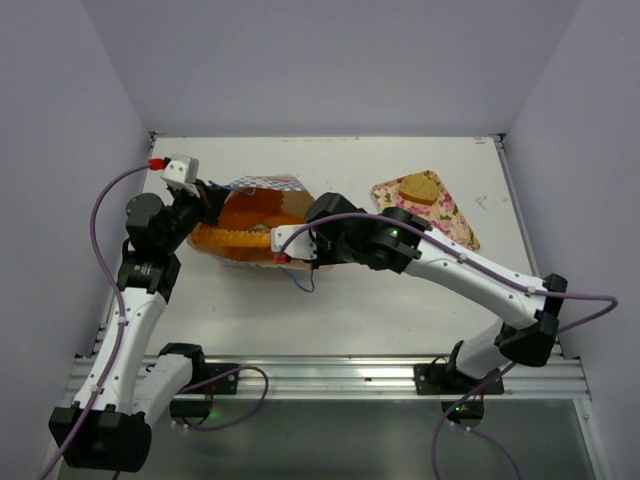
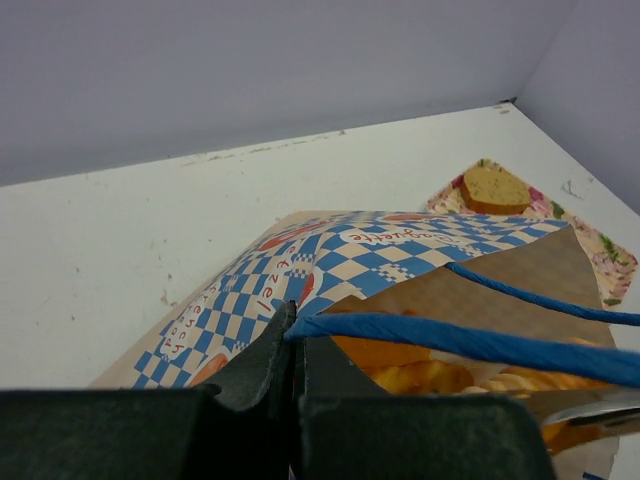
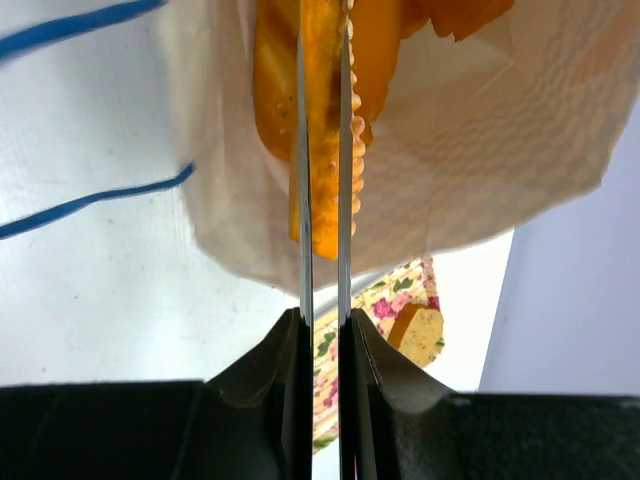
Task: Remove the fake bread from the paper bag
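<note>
The paper bag (image 1: 262, 190) is held upright at the table's back left, mouth open upward. My left gripper (image 1: 208, 190) (image 2: 290, 325) is shut on its blue cord handle (image 2: 450, 335) at the mouth's rim. Glossy orange fake bread (image 1: 240, 238) (image 2: 420, 375) shows inside the bag (image 2: 330, 260). My right gripper (image 1: 283, 250) (image 3: 323, 300) reaches into the bag's mouth (image 3: 450, 150). Its thin metal blades are shut on a long ridged orange loaf (image 3: 325, 150). One tan piece of bread (image 1: 420, 187) (image 2: 495, 188) (image 3: 420, 332) lies on the tray.
A pink floral tray (image 1: 455, 225) (image 2: 610, 255) (image 3: 385, 300) lies at the back right, near the right wall. A loose blue cord (image 3: 90, 200) handle hangs from the bag's front rim. Grey walls close in the left, back and right sides.
</note>
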Action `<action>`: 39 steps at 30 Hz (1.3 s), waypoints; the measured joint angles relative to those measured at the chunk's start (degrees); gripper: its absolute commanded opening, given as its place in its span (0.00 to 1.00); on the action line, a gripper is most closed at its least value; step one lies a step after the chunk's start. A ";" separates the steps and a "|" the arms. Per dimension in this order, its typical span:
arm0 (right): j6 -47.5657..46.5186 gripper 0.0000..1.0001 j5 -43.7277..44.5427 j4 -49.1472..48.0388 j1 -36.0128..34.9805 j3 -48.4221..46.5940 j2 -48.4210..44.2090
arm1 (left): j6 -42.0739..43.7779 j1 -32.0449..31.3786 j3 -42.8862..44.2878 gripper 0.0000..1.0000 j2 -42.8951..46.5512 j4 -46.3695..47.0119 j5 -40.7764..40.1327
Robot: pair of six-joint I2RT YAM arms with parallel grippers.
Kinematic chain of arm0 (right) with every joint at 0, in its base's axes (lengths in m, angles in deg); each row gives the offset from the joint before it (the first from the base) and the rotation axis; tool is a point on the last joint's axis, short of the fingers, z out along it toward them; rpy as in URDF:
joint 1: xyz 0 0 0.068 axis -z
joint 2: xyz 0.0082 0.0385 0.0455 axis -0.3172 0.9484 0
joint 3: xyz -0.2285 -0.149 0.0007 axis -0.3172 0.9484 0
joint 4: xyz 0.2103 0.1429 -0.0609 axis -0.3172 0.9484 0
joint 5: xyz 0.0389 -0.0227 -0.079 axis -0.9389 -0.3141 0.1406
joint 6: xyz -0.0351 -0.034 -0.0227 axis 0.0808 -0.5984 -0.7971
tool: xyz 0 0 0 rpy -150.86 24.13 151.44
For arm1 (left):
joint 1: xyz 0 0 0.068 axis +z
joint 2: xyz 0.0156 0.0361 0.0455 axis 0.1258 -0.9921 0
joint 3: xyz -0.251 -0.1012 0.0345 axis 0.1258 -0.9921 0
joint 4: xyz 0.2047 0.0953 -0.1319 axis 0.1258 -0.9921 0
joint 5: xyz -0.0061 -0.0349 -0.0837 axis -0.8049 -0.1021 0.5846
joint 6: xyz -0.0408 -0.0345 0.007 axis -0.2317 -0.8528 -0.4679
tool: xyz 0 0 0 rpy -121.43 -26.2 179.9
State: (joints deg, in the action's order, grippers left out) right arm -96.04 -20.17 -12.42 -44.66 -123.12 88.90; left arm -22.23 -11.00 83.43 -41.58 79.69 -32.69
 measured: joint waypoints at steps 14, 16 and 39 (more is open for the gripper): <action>-1.79 0.00 -13.07 4.39 9.42 1.49 -16.46 | -0.68 0.00 5.16 0.00 -4.55 -1.97 -3.54; -2.05 0.00 -14.12 4.46 11.15 2.47 -18.08 | -0.68 0.00 5.92 0.00 -4.98 -2.51 -4.15; 2.56 0.00 -19.58 1.62 41.83 16.44 -38.73 | -0.57 0.00 10.54 0.00 -11.91 -5.29 -9.16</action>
State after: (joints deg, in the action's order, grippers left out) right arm -93.48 -39.76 -10.80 -2.83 -106.69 50.17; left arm -22.80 -11.00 93.97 -53.49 74.40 -41.85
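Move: The right hand holds the tongs, already closed on the long ridged bread inside the bag. The flowered board they are bound for lies about 20 cm ahead of that hand, 26 cm to its right and 25 cm below, with the bread slice on its far part, some 28 cm ahead and 25 cm right. The paper bag is about 10 cm ahead, 13 cm left and 15 cm below. From the left hand, the board is roughly 15 cm ahead, 47 cm right and 29 cm down. Keeping its grip on the tongs and the long bread pinched in them, the right hand rises out of the bag mouth and sweeps about 23 cm to the right towards the flowered board, climbing nearly 9 cm and sinking slightly again at the end, while the wrist turns some 30 degrees clockwise and its left side lifts. The left hand, still pinching the bag's blue handle, carries it about 5 cm forward and a little left, turning slightly counter-clockwise. ##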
